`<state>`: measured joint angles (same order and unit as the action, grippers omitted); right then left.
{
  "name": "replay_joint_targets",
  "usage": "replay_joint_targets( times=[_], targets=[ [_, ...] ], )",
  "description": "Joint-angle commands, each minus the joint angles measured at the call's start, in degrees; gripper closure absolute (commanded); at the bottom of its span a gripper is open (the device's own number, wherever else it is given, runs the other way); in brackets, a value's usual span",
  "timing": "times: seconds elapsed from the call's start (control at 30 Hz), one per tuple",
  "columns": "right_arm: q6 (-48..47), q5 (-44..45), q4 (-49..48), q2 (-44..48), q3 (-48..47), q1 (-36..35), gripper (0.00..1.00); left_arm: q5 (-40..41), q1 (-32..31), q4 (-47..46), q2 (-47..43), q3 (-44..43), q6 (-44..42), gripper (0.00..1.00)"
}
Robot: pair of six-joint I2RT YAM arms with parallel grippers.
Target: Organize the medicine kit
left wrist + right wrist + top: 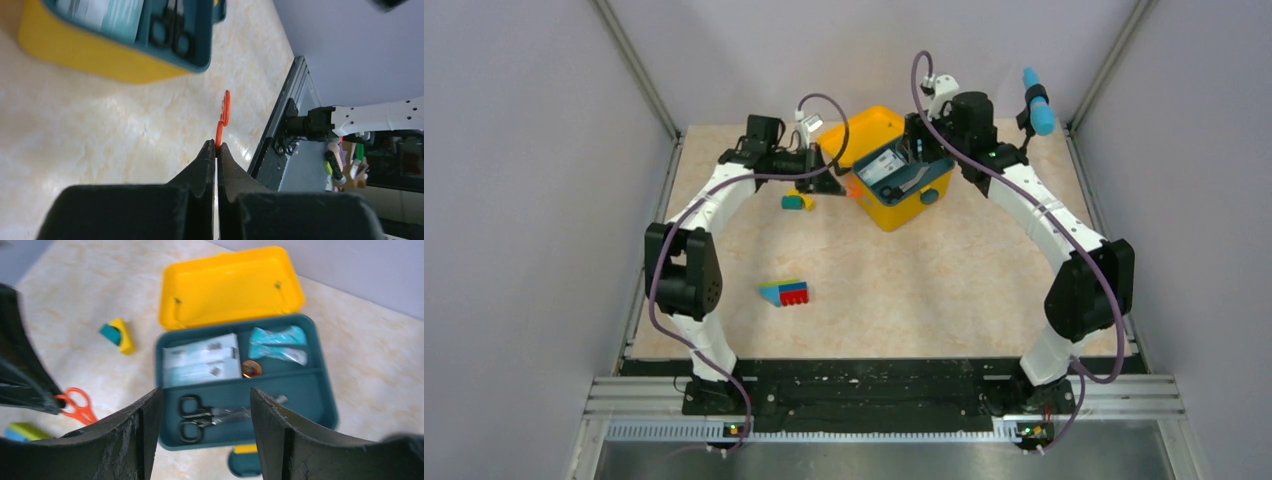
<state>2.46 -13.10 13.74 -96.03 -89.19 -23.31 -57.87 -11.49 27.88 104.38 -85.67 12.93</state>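
Observation:
The medicine kit (894, 205) is a yellow box standing open at the back, its lid (230, 285) laid flat behind it. A dark teal tray (320, 390) sits in it and holds black-handled scissors (197, 417), white packets (200, 362) and teal packets (277, 342). My right gripper (206, 391) hangs open just above the black scissors with nothing between its fingers. My left gripper (216, 145) is shut on the thin handle of orange scissors (223, 112) and holds them above the table left of the kit (100, 60).
A small yellow and teal piece (799, 201) lies left of the kit. A multicoloured toy block (786, 293) lies mid-table, nearer the left arm. A blue cylinder (1037, 105) stands at the back right corner. Walls close in both sides.

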Motion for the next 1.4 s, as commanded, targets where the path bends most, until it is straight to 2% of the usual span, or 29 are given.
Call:
replay_joint_targets(
  times=[0.0, 0.13, 0.2, 0.27, 0.63, 0.73, 1.1, 1.33, 1.37],
  targets=[
    [0.2, 12.3, 0.5, 2.7, 1.1, 1.6, 0.37, 2.1, -4.3, -6.8, 4.1, -9.3, 4.9, 1.0],
    [0.8, 20.4, -0.5, 3.6, 3.0, 2.0, 0.38, 15.0, -7.4, -12.9, 6.6, -14.0, 10.3, 1.0],
    [1.0, 23.1, -1.1, 4.1, 3.9, 2.0, 0.38, 19.3, -7.7, -18.3, 7.9, -13.9, 18.0, 1.0],
    [1.0, 24.6, -1.3, 4.6, 4.6, 2.2, 0.38, 20.3, -8.1, -21.6, 10.0, -14.6, 22.9, 1.0],
    [-0.4, 26.0, -1.3, 6.6, 7.1, 2.5, 0.38, 24.5, -12.0, -24.0, 16.8, -16.7, 26.4, 1.0],
    [-0.8, 25.8, -1.4, 6.5, 7.2, 2.5, 0.38, 23.7, -12.2, -24.3, 16.8, -16.3, 26.3, 0.97],
    [-1.2, 26.2, -1.6, 5.2, 7.4, 2.6, 0.37, 21.8, -13.1, -21.8, 12.5, -10.8, 20.4, 0.68],
    [-1.1, 25.5, -1.8, 4.7, 8.0, 3.0, 0.34, 21.8, -13.1, -21.8, 12.5, -10.8, 20.4, 0.68],
    [-1.0, 25.1, -1.6, 4.5, 8.1, 3.2, 0.33, 22.0, -11.1, -18.3, 2.9, -5.8, 12.0, 0.56]
  ],
)
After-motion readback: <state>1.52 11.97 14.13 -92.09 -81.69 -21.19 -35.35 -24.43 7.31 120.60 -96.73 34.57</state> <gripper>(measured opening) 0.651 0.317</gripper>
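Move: Over the table's far half, the left hand keeps the small orange scissors pinched; their place, the tray's front compartment, lies about 11 cm ahead and 14 cm to its right, some 9 cm below. The black scissors already in there are about 9 cm ahead and 12 cm right; the white packet is about 15 cm ahead and 9 cm right. From the right hand, the compartment lies nearly straight below, about 17 cm down and 2 cm ahead, 1 cm left. Carrying the orange scissors right and forward over the tray's rim, the left hand first lifts slightly, then sinks about 6 cm to the front compartment while turning some 15 degrees counter-clockwise. There its fingers part to about a third and let go of the handles, and it eases back a little. The empty, open right hand clears out to the right by about 10 cm, turning clockwise some 25 degrees, then waits. ##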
